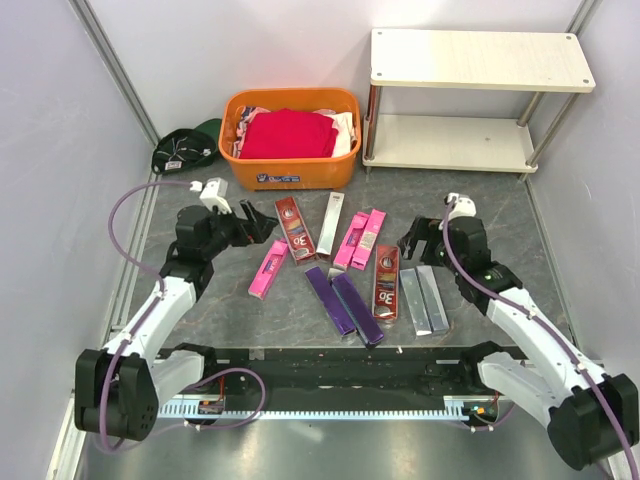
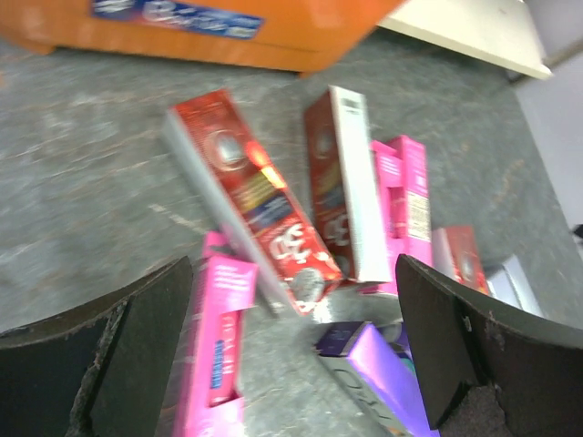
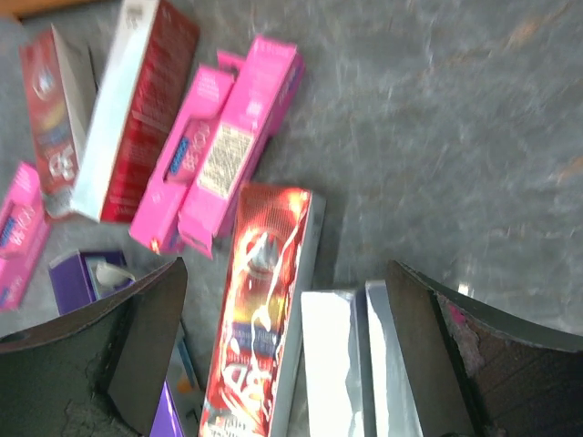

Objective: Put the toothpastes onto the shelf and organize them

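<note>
Several toothpaste boxes lie scattered on the dark table: a pink one (image 1: 268, 269), a red one (image 1: 295, 228), a silver-sided one (image 1: 330, 222), two pink ones (image 1: 360, 240), a red one (image 1: 386, 282), two purple ones (image 1: 345, 305) and two silver ones (image 1: 423, 299). The cream two-tier shelf (image 1: 480, 60) stands empty at the back right. My left gripper (image 1: 258, 222) is open and empty, near the pink box (image 2: 214, 364) and a red box. My right gripper (image 1: 412, 243) is open and empty, above the red box (image 3: 260, 309) and the silver boxes (image 3: 332, 364).
An orange basket (image 1: 250, 165) with a red cloth stands at the back, left of the shelf. A dark green cap lies left of the basket. Pale walls close in both sides.
</note>
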`<state>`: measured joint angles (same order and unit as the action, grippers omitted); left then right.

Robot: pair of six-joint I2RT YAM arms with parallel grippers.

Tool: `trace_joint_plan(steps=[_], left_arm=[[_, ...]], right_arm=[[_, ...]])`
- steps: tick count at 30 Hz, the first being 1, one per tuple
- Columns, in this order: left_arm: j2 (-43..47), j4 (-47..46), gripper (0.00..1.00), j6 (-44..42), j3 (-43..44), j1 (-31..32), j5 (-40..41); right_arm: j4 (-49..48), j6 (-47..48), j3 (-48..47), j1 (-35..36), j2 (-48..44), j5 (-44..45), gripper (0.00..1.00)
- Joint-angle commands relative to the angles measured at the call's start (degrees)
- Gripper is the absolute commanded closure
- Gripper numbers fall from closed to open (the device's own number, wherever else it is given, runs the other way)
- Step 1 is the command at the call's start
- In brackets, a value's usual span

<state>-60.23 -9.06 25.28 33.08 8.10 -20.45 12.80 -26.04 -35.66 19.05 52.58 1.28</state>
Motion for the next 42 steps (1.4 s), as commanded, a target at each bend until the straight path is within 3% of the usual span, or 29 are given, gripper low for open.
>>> trace_joint_plan(steps=[1,7,13,18,25,42], left_arm=[[-1.73,3.07,0.00,-1.10,5.84,6.38,0.93],[-6.30,5.37,0.00,-1.72,10.42,15.70,6.73],[-9.29,5.02,0.00,-1.28,11.92,18.36,6.65],[-9.65,4.84,0.00,-1.28,11.57,18.71,6.65],[-9.47,4.58,0.00,-1.28,10.78,18.80,6.21],[-10.70,2.91,0.00,-0.93,9.46,18.80,5.59]], right_arm=[[7.93,-2.25,-3.80,5.71,-0.37,7.84,0.02],[17.95,-8.56,-6.18,14.24,0.86,15.66,0.18],[24.64,-16.31,-4.60,21.80,2.52,17.96,0.29],[29.47,-22.73,-3.89,28.31,5.69,23.06,0.32],[35.45,-26.60,-5.12,31.49,9.38,30.18,0.32],[24.30,-26.69,4.37,31.49,12.63,25.36,0.35]])
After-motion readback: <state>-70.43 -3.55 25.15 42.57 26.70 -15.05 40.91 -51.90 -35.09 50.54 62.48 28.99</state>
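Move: The left silver toothpaste lies about 11 cm back, 1 cm left and 12 cm below the right hand; the right silver box is 5 cm to its right, the red box 7 cm to its left and 4 cm farther out. From the left hand, the white-topped box is some 15 cm right, 4 cm ahead, with the left red box only 6 cm right, 3 cm ahead, all 13 cm below. Right hand sinks back 15 cm over left silver toothpaste, fingers narrowing; open left hand sweeps 10 cm right. ##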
